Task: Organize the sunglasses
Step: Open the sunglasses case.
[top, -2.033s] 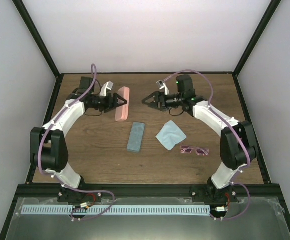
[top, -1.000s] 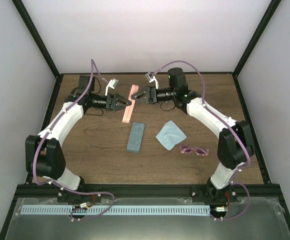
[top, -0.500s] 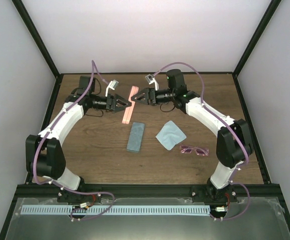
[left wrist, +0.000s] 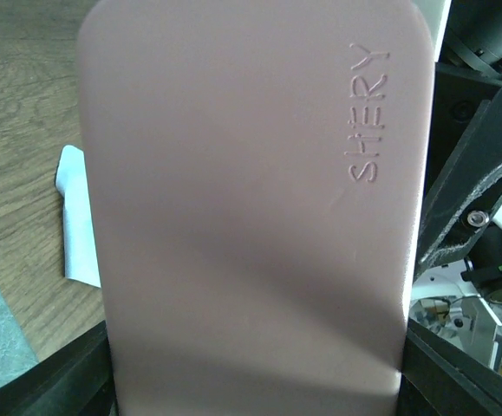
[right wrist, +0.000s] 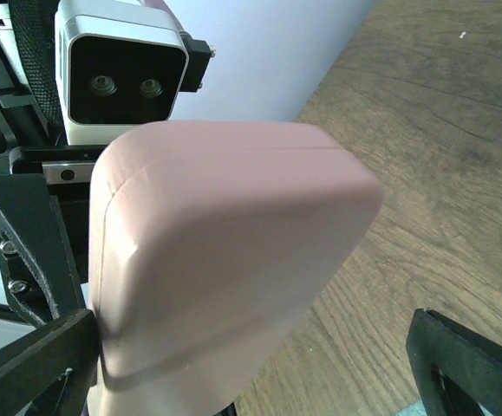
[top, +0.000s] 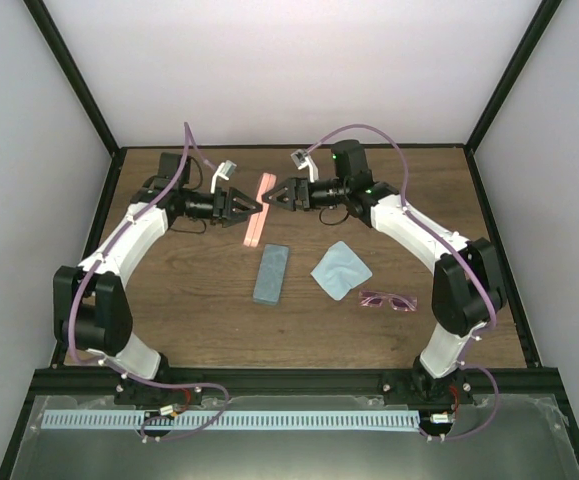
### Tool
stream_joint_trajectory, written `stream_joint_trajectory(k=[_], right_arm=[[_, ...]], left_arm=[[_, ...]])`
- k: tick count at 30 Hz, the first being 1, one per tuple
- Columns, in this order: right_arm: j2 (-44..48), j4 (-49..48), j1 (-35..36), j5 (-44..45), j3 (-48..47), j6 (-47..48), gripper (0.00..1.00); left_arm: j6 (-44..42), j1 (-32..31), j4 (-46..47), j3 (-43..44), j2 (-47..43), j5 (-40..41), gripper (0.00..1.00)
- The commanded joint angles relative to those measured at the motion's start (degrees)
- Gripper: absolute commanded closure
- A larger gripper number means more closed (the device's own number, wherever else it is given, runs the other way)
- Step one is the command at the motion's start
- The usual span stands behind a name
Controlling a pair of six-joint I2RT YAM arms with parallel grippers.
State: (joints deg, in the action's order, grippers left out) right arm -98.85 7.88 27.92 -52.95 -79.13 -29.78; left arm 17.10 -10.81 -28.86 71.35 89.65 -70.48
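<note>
A pinkish-purple pair of sunglasses lies on the wooden table at the right front, far from both grippers. My left gripper is shut on an oblong pink case and holds it on edge above the back middle of the table. That case fills the left wrist view, with "SHERY" embossed on it. My right gripper stands open around the case's far end. One finger is close beside the case and the other finger is well apart from it.
A blue-grey case lies flat in the middle of the table. A pale blue cloth lies just right of it. The black frame posts and white walls close in the back and sides.
The pink case was already held up at a tilt two seconds ago; my left gripper has since raised it on edge. The right gripper swung left to the case's far end and has edged slightly closer.
</note>
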Motion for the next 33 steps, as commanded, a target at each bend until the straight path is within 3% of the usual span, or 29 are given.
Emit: stream_joint_trajectory(k=[1,21,28,31,33], right_arm=[[-1.81,8.57,-0.06,6.47,0.76,3.42,0.01],[-4.8,10.69,-0.01,7.36,0.25,3.88,0.02],[-1.47,3.66,-0.06,0.43,0.99,0.75,0.19],[-0.96,0.75,-0.06,-3.86,1.01,-0.07,0.32],[-0.62,0.2,-0.06,-5.02,1.12,-0.14,0.48]], left_arm=[[0.34,0.69,5.39,4.18,-1.47,-7.13,0.43],[4.36,1.49,9.61,3.07,-2.75,-6.92,0.44],[3.93,1.49,9.7,0.49,-2.27,-5.03,0.41],[3.58,1.54,9.76,-0.19,-1.75,-4.5,0.41],[3.47,1.54,9.79,-0.3,-1.52,-4.41,0.41]])
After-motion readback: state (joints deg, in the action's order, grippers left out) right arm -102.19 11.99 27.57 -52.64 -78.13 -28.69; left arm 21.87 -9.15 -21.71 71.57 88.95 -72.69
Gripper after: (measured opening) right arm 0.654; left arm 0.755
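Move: The closed pink sunglasses case stands on edge in the left hand, its length running forward-back, its middle within a centimetre or so of that hand's grip point. From the right hand, whose fingers are wide open around its right side, the case's middle lies some 3 cm back, 1 cm left and about level. On the table roughly 22 cm below the right hand, the blue case is about 6 cm back and 1 cm right, the cloth 5 cm back and 18 cm right. The case's right half is pulled rightward and down off the left one by the right hand's upper finger at the top edge: that hand sinks some 6.5 cm, tips steepening about 10 degrees, then rises 2 cm while its fingers close by about a third around the lid. The left hand keeps its grip and lifts the case about 2 cm, 1 cm forward. ##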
